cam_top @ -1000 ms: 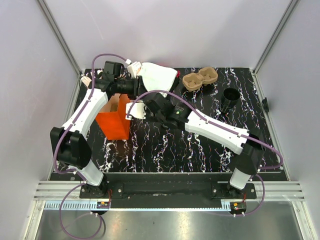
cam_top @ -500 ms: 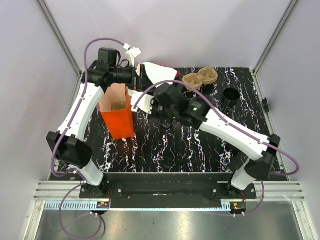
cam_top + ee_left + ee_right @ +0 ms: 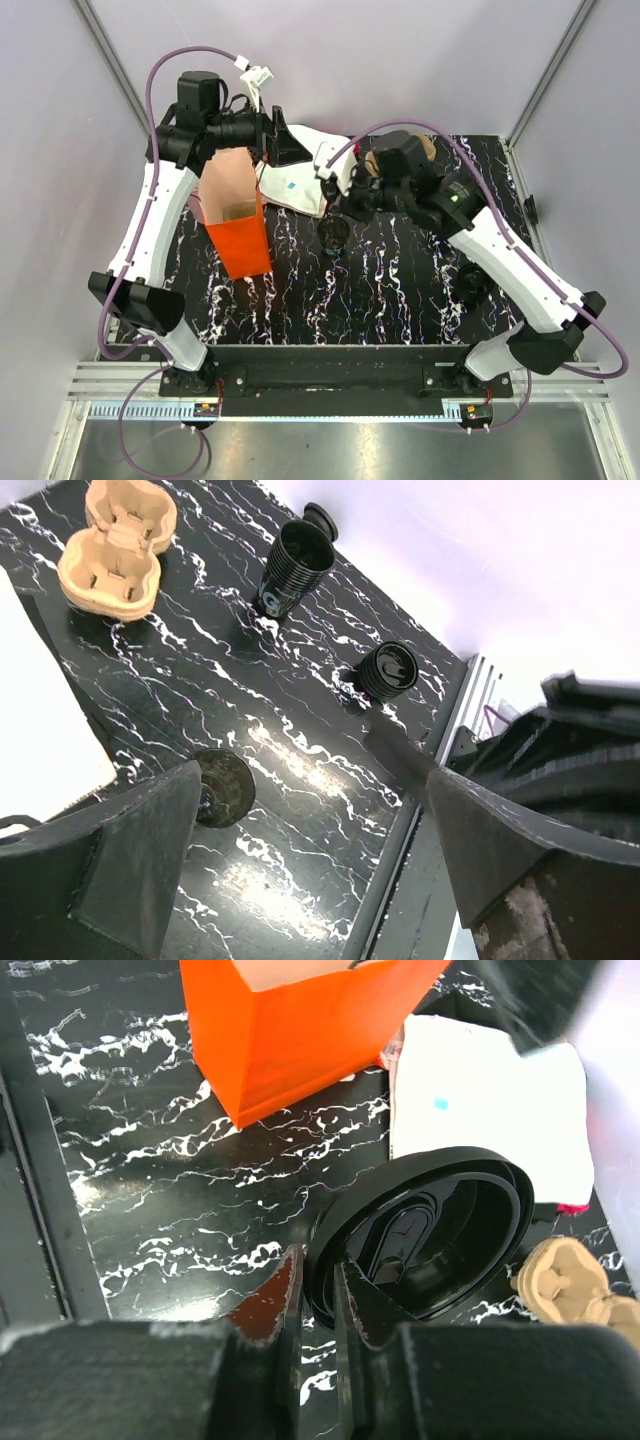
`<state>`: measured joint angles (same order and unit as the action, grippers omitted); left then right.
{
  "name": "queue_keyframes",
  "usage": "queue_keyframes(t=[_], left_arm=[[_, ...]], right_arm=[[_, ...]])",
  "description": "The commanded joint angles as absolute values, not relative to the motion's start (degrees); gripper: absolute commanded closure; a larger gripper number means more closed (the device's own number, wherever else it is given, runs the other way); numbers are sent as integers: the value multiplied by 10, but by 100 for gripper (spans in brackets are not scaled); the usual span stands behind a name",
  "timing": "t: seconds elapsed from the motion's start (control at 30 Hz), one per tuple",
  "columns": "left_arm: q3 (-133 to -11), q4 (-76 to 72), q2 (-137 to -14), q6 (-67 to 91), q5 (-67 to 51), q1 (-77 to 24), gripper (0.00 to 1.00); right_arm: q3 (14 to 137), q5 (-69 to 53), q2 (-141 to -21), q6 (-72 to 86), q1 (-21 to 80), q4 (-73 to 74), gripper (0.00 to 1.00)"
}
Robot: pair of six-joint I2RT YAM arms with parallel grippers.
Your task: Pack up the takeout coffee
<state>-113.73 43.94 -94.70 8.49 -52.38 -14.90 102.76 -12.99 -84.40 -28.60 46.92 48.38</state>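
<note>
The takeout coffee, a small black round cup, stands on the table just right of the orange paper bag. In the right wrist view my right gripper is shut on a black round lid's rim, one finger outside and one inside. The lid is well clear of the table. My left gripper is raised behind the bag's open top and is open, holding nothing. Between its wide fingers I see the cup and bare table.
A white paper bag lies behind the orange one. The brown two-hollow tray sits at the back, mostly under my right wrist in the top view. A tall ribbed black cup and a lidded black cup stand on the right.
My left gripper opened, let go of the black lid and rose behind the orange bag. My right arm swung right, away from the bag, still shut. The bag now stands upright.
</note>
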Motion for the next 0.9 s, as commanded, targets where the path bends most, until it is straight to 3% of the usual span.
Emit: queue_keyframes(t=[0.0, 0.07, 0.3, 0.53, 0.87], left_arm=[[-1177, 424, -925, 53, -538, -155, 1], [-1168, 448, -905, 6, -530, -178, 1], [-1055, 528, -854, -157, -267, -364, 1], [-1056, 501, -935, -126, -95, -381, 1], [-1102, 491, -1079, -220, 142, -406, 1]], right_arm=[[1041, -188, -810, -249, 425, 480, 85], [1030, -189, -802, -233, 404, 471, 85], [984, -208, -771, -195, 236, 428, 86], [920, -224, -737, -153, 80, 380, 87], [877, -260, -717, -127, 14, 346, 86]])
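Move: The dark cup the left gripper goes for stands some 7 cm to its right, about 1 cm ahead and 35 cm below. The orange bag is roughly 15 cm to that gripper's left, 2 cm ahead and 28 cm below; the white cloth about 22 cm ahead, 2 cm left and 38 cm below. For the right hand, holding a black lid, the tall cup stack lies about 32 cm right, 18 cm ahead and 28 cm below, with the lid stack nearer, some 4 cm ahead, 34 cm right and 32 cm below. Bring the left gripper, kept wide open, down about 20 cm towards the dark cup, first swinging back some 10 cm and a little right, then forward again while sinking, tipping the fingers down about 50 degrees. Meanwhile swing the right hand some 24 cm right and 10 cm forward, nearly level, towards the tall cup stack, turning it clockwise about 40 degrees and keeping its pinch on the lid's rim. ##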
